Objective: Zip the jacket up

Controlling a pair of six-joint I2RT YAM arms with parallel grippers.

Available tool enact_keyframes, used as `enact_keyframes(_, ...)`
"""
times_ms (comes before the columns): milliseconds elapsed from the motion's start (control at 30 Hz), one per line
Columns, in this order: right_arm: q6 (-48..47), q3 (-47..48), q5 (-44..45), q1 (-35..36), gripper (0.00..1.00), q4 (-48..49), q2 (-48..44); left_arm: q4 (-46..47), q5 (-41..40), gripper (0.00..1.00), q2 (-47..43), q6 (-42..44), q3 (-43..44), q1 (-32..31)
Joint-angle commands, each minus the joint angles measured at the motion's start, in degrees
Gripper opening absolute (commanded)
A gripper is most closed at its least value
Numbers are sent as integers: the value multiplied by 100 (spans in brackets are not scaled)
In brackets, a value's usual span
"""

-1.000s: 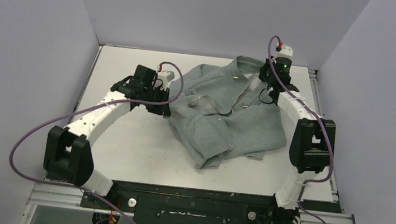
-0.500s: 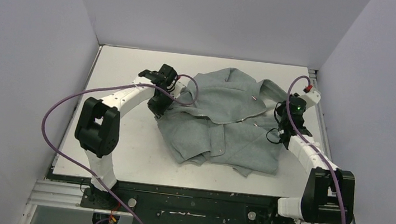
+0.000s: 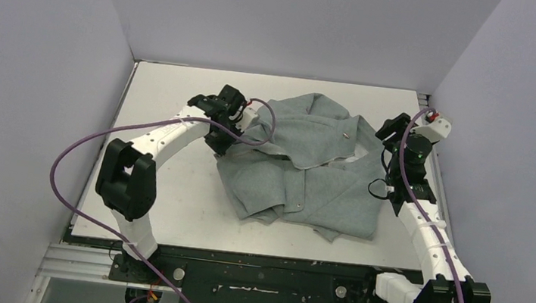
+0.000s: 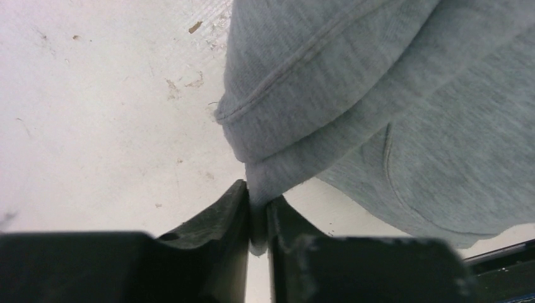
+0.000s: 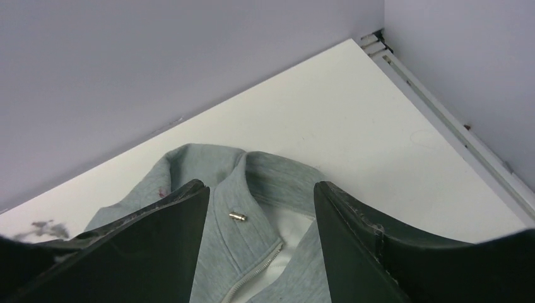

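The light grey jacket (image 3: 301,172) lies crumpled in the middle of the white table, collar toward the back. My left gripper (image 3: 231,127) is at its left edge. In the left wrist view this gripper (image 4: 255,203) is shut on a fold of the jacket (image 4: 391,113), with the fabric pinched between the dark fingertips. My right gripper (image 3: 393,132) hovers by the jacket's right shoulder. In the right wrist view it (image 5: 262,197) stands open above the collar (image 5: 277,173), holding nothing. Between its fingers show the pale zipper (image 5: 255,273) and a small metal stud (image 5: 237,216).
Bare white table (image 3: 154,184) surrounds the jacket. Grey walls close in on the left, back and right. A metal rail (image 5: 441,120) runs along the table's right edge. Purple cables (image 3: 90,146) loop off both arms.
My right gripper has opened, let go of the jacket and drawn back to the right. The jacket's right side has settled. The left gripper has stayed on its fold.
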Motion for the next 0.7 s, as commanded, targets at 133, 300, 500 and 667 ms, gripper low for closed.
enact_keyframes(133, -393, 402, -495, -20, 62, -498, -364, 951, 791, 74, -1261, -981, -768, 408)
enact_keyframes(300, -307, 279, -806, -20, 62, -479, -358, 2058, 892, 97, -2396, -2387, -1961, 875)
enact_keyframes(500, -264, 135, -1218, -3, 60, -391, -396, 4799, 1313, 97, -4415, -4860, -4583, 1000)
enact_keyframes(667, -247, 42, -1443, 15, 60, -321, -442, 8998, 1375, 97, -5724, -6535, -7555, 993)
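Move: The left fingers still pinch the jacket's left edge, right at the hand point. From that hand the jacket's lower corner is some 17 cm back, 9 cm to the right and 5 cm below; the middle of the zip is about 22 cm right, 1 cm back and 4 cm lower. From the right hand the zip's open neck end lies roughly 9 cm left, 3 cm back and 18 cm below, the metal cord tip about 13 cm left, 2 cm ahead and 18 cm below. Lifting and drawing back, the left hand opens wide and comes free of the jacket's edge, rises about 3.5 cm while bowing out left, then sinks partway as it pulls back some 6 cm in all, its fingers swinging up strongly from pointing down. The right hand, staying open above the table, bobs up and down again while easing 3 cm left and turning about 10 degrees counter-clockwise towards the neck end. ##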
